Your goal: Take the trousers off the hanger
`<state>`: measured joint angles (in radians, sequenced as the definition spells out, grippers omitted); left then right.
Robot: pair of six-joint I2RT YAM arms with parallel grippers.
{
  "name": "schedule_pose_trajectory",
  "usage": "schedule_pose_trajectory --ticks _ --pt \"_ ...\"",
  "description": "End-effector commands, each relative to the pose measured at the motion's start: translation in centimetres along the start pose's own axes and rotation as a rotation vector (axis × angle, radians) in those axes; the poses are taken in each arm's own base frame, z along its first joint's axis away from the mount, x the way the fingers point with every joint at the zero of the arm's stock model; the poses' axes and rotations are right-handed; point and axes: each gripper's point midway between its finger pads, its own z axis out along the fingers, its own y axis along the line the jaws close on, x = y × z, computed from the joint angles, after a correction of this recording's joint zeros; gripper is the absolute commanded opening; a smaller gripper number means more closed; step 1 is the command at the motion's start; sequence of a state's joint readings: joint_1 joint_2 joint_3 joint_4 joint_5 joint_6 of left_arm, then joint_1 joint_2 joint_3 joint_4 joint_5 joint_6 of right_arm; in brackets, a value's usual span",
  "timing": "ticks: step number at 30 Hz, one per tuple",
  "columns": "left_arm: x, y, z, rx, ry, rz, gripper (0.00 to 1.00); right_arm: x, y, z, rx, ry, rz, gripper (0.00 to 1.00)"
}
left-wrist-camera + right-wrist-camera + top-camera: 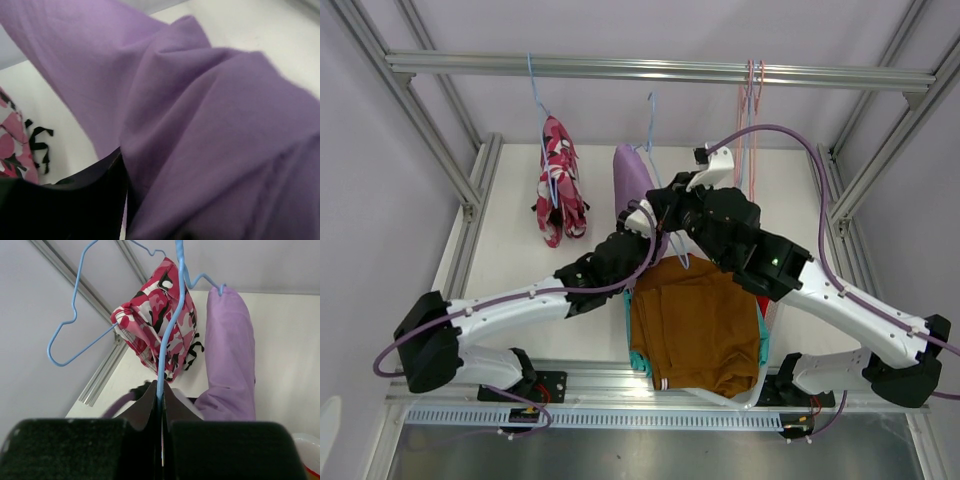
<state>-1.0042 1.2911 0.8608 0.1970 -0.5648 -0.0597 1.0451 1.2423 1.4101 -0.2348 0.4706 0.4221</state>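
Lilac trousers (631,178) (230,350) hang from a light-blue hanger (650,118) (170,335) held off the top rail. My right gripper (667,218) (161,397) is shut on that hanger's wire below the hook. My left gripper (638,234) is at the lilac cloth's lower end. In the left wrist view lilac cloth (210,130) fills the frame and presses on one dark finger (90,195); the other finger is hidden. Camouflage trousers (556,185) (160,310) hang on their own blue hanger (75,315) to the left. Rust-brown trousers (695,320) lie on top of teal ones (638,360).
The rust-brown and teal pile sits in a white-rimmed basket (745,398) at the table's near edge, between the arm bases. Empty pink hangers (752,110) dangle from the rail (660,68) on the right. Frame posts (470,190) stand at both sides.
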Motion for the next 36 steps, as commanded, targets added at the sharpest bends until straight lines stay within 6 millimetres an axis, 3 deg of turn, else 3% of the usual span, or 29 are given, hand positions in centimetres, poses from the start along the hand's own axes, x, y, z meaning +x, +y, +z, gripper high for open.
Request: schedule_pose_trajectory --ticks 1,8,11,12,15,17,21,36 --pt "-2.1 1.2 1.3 -0.127 -0.041 0.03 0.51 -5.4 2.4 -2.2 -0.111 -0.143 0.106 0.0" --pt "-5.5 1.7 1.0 -0.145 -0.142 0.024 0.33 -4.2 1.8 -2.1 -0.115 -0.118 0.105 0.0" --pt "-6.8 2.4 0.7 -0.172 -0.18 0.035 0.19 -3.9 1.6 -2.5 -0.133 -0.102 0.124 0.0" --pt "-7.9 2.6 0.4 -0.176 -0.212 0.022 0.13 -3.4 1.5 -2.5 -0.132 -0.092 0.131 0.0" --pt "-10.0 2.7 -0.4 -0.157 -0.264 -0.014 0.09 -3.0 1.1 -2.8 -0.13 -0.084 0.14 0.0" --pt "-11.0 2.6 -0.9 -0.137 -0.29 -0.036 0.01 -2.2 0.6 -2.8 -0.119 -0.072 0.143 0.0" --pt "-12.8 2.4 -1.8 -0.094 -0.331 -0.066 0.01 -1.3 -0.3 -3.0 -0.105 -0.063 0.156 0.0" --pt "-16.3 3.3 -7.1 0.03 -0.36 -0.106 0.01 2.4 -3.2 -1.5 0.015 -0.027 0.146 0.0"
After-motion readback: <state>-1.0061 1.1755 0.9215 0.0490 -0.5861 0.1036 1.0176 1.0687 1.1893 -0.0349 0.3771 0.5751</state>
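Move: Just ahead of the half-open left fingers hang the purple trousers, their middle about 4 cm forward, 2 cm left and 4 cm above. The pink camouflage trousers hang roughly 20 cm left of this hand, 6 cm forward and 4 cm higher; the brown trousers lie about 18 cm back, 8 cm right and 20 cm below. From the right hand, already gripping the blue hanger, the purple trousers are some 7 cm forward, 4 cm left and 10 cm lower. Closing on the lower part of the purple trousers, the left fingers first nudge about 2 cm forward and dip slightly, then pinch the cloth, lift it some 5 cm and draw it back and left. The right hand keeps its grip on the blue hanger and pulls it 2–3 cm back and to the right, rolling its left side up about 15 degrees, so the hands part sideways. ##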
